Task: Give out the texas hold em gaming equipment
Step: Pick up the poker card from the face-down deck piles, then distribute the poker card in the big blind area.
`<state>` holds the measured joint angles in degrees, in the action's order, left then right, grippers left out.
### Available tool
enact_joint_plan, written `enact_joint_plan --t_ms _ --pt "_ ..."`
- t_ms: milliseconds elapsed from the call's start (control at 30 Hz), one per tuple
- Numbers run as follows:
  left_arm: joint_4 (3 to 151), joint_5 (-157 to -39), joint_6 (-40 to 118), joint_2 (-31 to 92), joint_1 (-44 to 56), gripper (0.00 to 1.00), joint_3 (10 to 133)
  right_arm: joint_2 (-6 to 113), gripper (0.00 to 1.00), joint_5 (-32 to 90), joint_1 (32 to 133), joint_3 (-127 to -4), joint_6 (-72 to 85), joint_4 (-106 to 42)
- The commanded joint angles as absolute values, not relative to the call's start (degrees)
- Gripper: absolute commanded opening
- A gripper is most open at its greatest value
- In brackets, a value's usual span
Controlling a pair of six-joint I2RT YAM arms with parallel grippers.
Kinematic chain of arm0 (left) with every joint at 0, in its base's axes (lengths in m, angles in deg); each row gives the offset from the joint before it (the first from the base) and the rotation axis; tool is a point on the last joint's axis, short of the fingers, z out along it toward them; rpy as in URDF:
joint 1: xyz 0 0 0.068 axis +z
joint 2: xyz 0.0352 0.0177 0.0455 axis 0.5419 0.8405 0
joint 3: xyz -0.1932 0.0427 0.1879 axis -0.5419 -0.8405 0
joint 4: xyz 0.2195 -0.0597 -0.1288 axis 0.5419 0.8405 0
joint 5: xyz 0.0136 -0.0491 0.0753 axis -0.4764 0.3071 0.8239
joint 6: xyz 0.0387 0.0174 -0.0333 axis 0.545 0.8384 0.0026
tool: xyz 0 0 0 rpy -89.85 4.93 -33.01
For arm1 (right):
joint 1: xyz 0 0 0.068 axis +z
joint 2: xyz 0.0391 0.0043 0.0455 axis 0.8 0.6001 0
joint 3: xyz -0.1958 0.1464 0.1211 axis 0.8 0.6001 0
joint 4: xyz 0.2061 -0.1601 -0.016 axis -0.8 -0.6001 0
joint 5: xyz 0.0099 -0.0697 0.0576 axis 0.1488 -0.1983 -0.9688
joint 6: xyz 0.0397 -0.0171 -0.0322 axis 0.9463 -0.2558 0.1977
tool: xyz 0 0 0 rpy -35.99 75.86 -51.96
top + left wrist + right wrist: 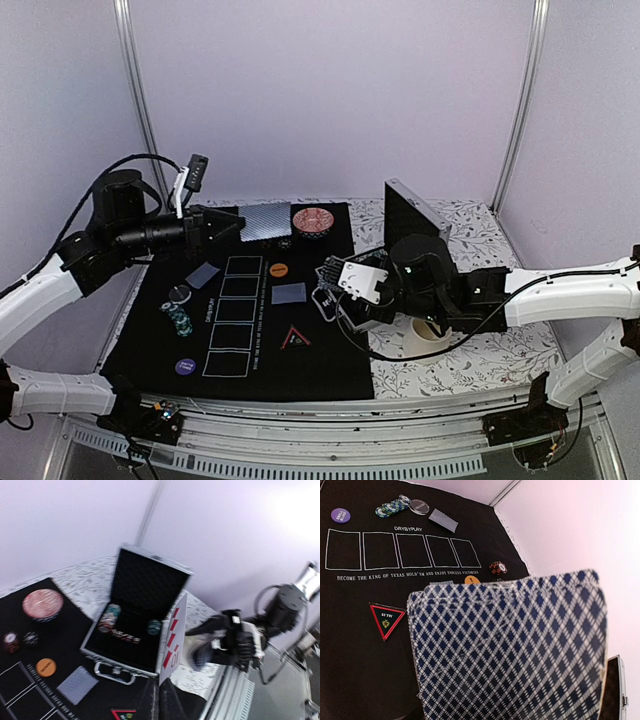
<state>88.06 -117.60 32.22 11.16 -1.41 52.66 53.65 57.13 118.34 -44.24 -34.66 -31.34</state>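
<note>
My left gripper (232,226) hangs raised over the far side of the black mat (330,370), shut on one playing card (265,222). In the left wrist view that card (173,637) stands on edge above the fingertips (150,700) and shows red diamonds. My right gripper (332,288) hovers at the mat's right side, shut on a deck of blue-diamond-backed cards (510,655) that hides its fingers. Two single cards (203,274) (288,293) lie face down on the mat. Nearby lie a chip stack (180,318), a black disc (178,293), an orange disc (279,269), a purple disc (185,366) and the red triangle (296,338).
An open black case (137,625) with chips inside (109,617) sits off the mat's far right edge. A red patterned bowl (313,221) stands at the far edge of the mat. A white cup (430,335) sits under the right arm. Two small chip stacks stand near the bowl.
</note>
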Motion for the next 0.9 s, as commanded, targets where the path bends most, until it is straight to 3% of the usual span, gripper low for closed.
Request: enact_joint_plan --t_ms 0,433,867 --pt "86.6 -122.8 27.3 14.7 11.1 0.00 46.6 51.5 0.46 56.6 118.0 -43.8 -33.1 -31.9" --pt "77.8 -133.2 26.4 48.5 13.4 0.00 51.6 51.1 0.46 56.8 118.0 -44.0 -32.4 -32.7" --pt "70.9 -136.7 22.0 63.3 13.5 0.00 56.6 51.0 0.45 56.9 118.0 -43.8 -31.8 -33.3"
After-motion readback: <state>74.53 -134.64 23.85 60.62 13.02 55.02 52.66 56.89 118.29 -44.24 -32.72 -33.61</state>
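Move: The face-down card on the mat, over which the left hand's pinched card is being taken, lies about 13 cm ahead of the left hand, 5 cm to its right and some 31 cm below. The orange big-blind chip sits 8 cm beyond that card and 3 cm left of it; the all-in triangle is some 14 cm nearer the base, the case handle 9 cm to its right and 3 cm nearer. From the right hand that card is about 13 cm ahead, 12 cm left, 19 cm down. The pinched playing card is carried down towards the face-down card on the mat: the left hand swings forward and a little left, then drops steeply, drifting back right and slowing near the mat, in all about 25 cm down and 13 cm forward. The hand rolls some 40 degrees, forward side dipping; its fingers stay shut on the card. The right hand holds the deck nearly still. ##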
